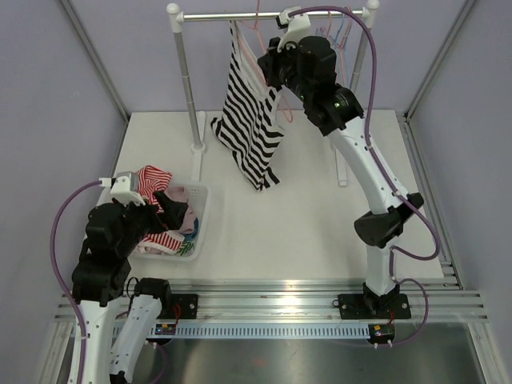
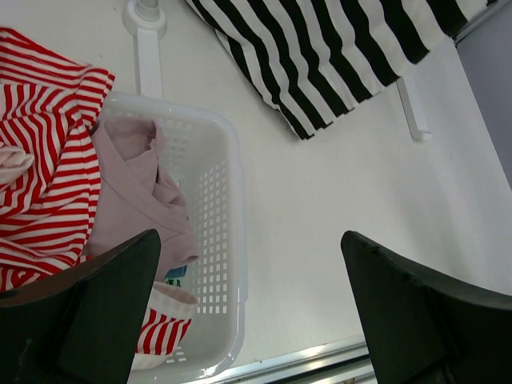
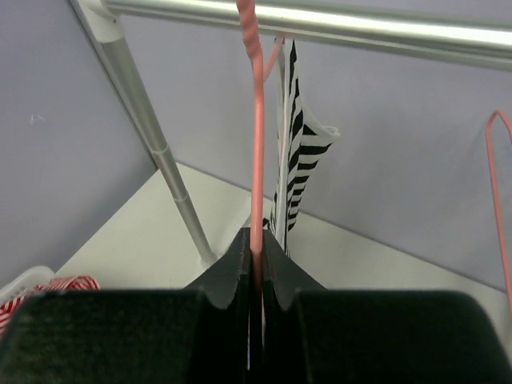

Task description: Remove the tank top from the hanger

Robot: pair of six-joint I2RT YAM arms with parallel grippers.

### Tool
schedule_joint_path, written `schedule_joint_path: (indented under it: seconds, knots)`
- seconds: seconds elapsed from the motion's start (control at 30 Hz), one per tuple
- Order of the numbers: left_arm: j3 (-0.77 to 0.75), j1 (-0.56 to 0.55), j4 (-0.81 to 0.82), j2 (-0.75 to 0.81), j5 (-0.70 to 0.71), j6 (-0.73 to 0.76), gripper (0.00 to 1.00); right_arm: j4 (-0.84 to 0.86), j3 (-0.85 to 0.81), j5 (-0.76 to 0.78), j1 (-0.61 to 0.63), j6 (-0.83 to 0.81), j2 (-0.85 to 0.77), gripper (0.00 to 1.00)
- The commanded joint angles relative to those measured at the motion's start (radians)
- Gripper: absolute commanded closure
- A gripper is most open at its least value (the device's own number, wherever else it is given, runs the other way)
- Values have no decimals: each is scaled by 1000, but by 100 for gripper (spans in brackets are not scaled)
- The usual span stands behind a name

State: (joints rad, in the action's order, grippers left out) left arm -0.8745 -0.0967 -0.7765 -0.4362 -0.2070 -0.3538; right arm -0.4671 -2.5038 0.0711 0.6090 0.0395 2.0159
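The black-and-white striped tank top (image 1: 248, 120) hangs from a pink hanger (image 3: 256, 120) on the rail (image 1: 232, 16). Its lower end hangs above the table. In the right wrist view the tank top (image 3: 294, 160) shows edge-on just behind the hanger wire. My right gripper (image 3: 256, 240) is up at the rail, shut on the hanger's pink wire, and in the top view the right gripper (image 1: 272, 68) sits at the garment's upper right. My left gripper (image 2: 250, 264) is open and holds nothing, low beside the basket (image 2: 232, 160), with the tank top's hem (image 2: 336, 48) farther off.
The white basket (image 1: 204, 212) holds a red-and-white striped garment (image 1: 152, 180) and a pale pink one (image 2: 136, 192). The rack's left post (image 1: 188, 88) and foot stand behind the basket. More hangers (image 1: 344, 32) hang at the rail's right end, one (image 3: 496, 200) near my right gripper.
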Motion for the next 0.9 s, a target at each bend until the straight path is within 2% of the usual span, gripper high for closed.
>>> schedule_joint_path:
  seconds: [0.0,0.17,0.2,0.23,0.37,0.47,0.53,0.63,0.7,0.87]
  knots:
    - [-124,-6,40,-83,-34,21,1,-21,106,12,9,9,-150,100]
    - [-308,-11,59,-232,-55,6,1,-56,295,-63,9,51,-348,100]
    - [-386,-18,54,-263,-61,6,1,-68,339,-68,9,66,-374,100]
    - [-423,-24,51,-330,-63,1,1,-94,359,-124,9,71,-425,100]
    - [-598,-96,71,-458,-14,-17,1,-160,465,-192,9,117,-558,100]
    - [-730,-202,74,-556,68,-17,1,-186,571,-206,9,152,-678,100]
    - [-811,-314,77,-604,125,4,1,-188,652,-223,9,178,-768,100]
    - [-883,-480,92,-694,304,50,1,-186,747,-266,9,204,-879,100]
    - [-905,-593,118,-755,372,81,1,-167,818,-309,8,224,-955,100]
    - [-902,-767,201,-843,578,124,1,-169,911,-384,9,270,-1057,100]
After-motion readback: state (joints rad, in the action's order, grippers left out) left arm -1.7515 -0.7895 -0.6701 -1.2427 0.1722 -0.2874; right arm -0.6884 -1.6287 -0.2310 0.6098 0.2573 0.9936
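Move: The right hand's open space, in front of the rack, lies about 28 cm back, 12 right, level. The rack bar is about 10 cm ahead and 8 above, the empty hangers 9 ahead and 15 right. From the left hand, the striped top's far strap is some 44 cm ahead, 20 right and 22 above; the laundry basket is 5 ahead, 7 left and 20 below. Right hand, still pinching the hanger, draws back 28 cm from the bar; left, open, rises rightward towards the strap. ##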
